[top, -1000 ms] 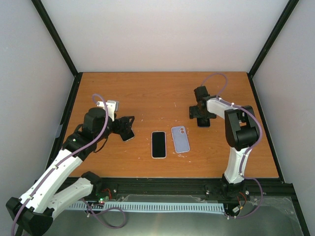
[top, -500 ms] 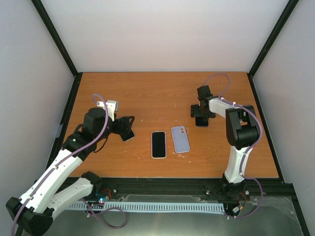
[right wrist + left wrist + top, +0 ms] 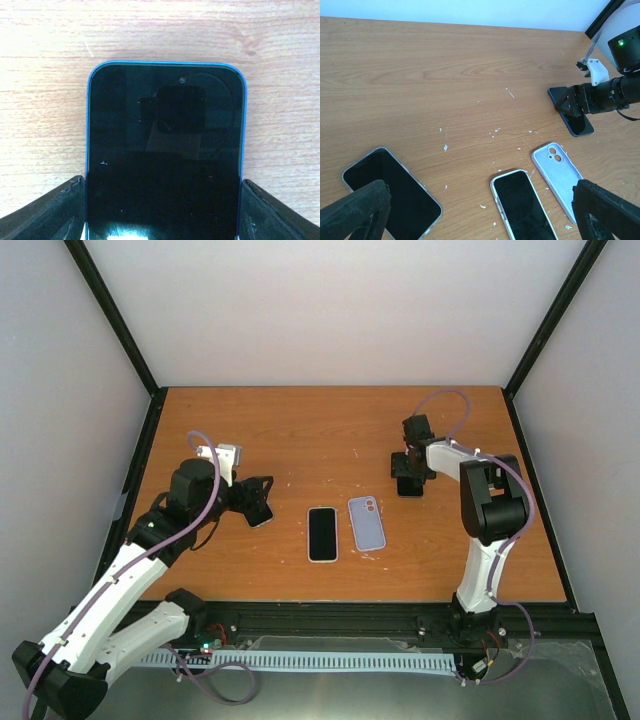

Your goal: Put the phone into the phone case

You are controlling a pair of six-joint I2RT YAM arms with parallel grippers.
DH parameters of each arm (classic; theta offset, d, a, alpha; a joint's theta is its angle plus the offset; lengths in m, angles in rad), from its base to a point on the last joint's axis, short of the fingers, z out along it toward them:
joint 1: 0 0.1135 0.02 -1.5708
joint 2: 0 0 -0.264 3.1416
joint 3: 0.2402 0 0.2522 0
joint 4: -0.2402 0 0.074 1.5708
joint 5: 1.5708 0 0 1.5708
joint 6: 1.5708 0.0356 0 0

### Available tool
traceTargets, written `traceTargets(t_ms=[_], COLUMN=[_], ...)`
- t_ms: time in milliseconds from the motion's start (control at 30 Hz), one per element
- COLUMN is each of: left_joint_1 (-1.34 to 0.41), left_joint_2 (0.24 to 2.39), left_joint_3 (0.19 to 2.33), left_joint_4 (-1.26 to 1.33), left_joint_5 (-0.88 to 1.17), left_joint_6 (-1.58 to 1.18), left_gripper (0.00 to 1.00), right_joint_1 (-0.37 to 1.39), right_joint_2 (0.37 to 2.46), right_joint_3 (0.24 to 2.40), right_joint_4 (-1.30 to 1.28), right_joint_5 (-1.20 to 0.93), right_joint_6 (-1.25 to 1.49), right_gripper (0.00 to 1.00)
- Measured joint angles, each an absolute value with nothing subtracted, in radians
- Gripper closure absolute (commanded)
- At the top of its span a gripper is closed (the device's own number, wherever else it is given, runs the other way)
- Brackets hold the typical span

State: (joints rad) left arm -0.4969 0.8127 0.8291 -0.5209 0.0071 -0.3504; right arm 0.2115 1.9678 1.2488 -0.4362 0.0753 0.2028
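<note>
A pale lavender phone case [image 3: 366, 522] [image 3: 557, 172] lies inner side up near the table's middle. Just left of it lies a white-edged phone [image 3: 322, 533] [image 3: 522, 202], screen up. A blue-edged phone [image 3: 408, 485] [image 3: 165, 150] [image 3: 572, 120] lies further right, and my right gripper [image 3: 408, 478] [image 3: 164, 210] has a finger against each of its long sides. My left gripper [image 3: 255, 498] [image 3: 480, 212] hangs wide open over the table. A third, clear-edged phone [image 3: 258, 510] [image 3: 390, 192] lies partly under its left finger, and nothing is between its fingers.
Small white flecks [image 3: 445, 147] are scattered on the wooden table [image 3: 300, 430]. Black frame posts and white walls close in the table on three sides. The right arm's cable [image 3: 440, 400] loops above its wrist.
My right gripper's jaws have narrowed onto the blue-edged phone's sides, and the gripper has shifted slightly right. The left arm has not moved.
</note>
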Motion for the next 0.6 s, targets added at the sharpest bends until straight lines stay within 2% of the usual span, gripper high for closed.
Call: traceTargets(t_ms=[267,600], left_joint_1=[-0.497,-0.497], left_joint_2=[0.814,0.814], left_joint_3=[0.829,0.829], left_joint_4=[-0.521,-0.521], left_joint_5=[0.007,0.007], left_joint_6=[-0.350,-0.350], left_gripper=[0.00,0.01], right_joint_1=[0.236,0.404], right_joint_2=[1.897,1.750], right_joint_3=[1.166,1.078], right_joint_4=[-0.446,-0.543], right_joint_5=[0.054,0.041], right_joint_6=[0.237,0.310], right_gripper=[0.35,0.37])
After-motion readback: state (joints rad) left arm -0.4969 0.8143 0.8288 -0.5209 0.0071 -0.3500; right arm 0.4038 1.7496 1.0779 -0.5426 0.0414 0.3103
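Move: My right hand, low over the far right of the table, already has the blue-rimmed phone between its fingers. The empty light-blue phone case lies about 17 cm back and 12 cm to its left, a centimetre or so lower. The white-rimmed phone lies roughly 20 cm back and 23 cm left of that hand. From my idle left hand the case is level ahead, some 25 cm right and 25 cm below. Keeping the blue-rimmed phone pinched by its long sides, I sweep my right hand back and to the left towards the light-blue case, about 10 cm in all, starting almost straight back. It travels nearly level at first, then lifts about 2 cm, with only a slight counter-clockwise turn of the wrist. ##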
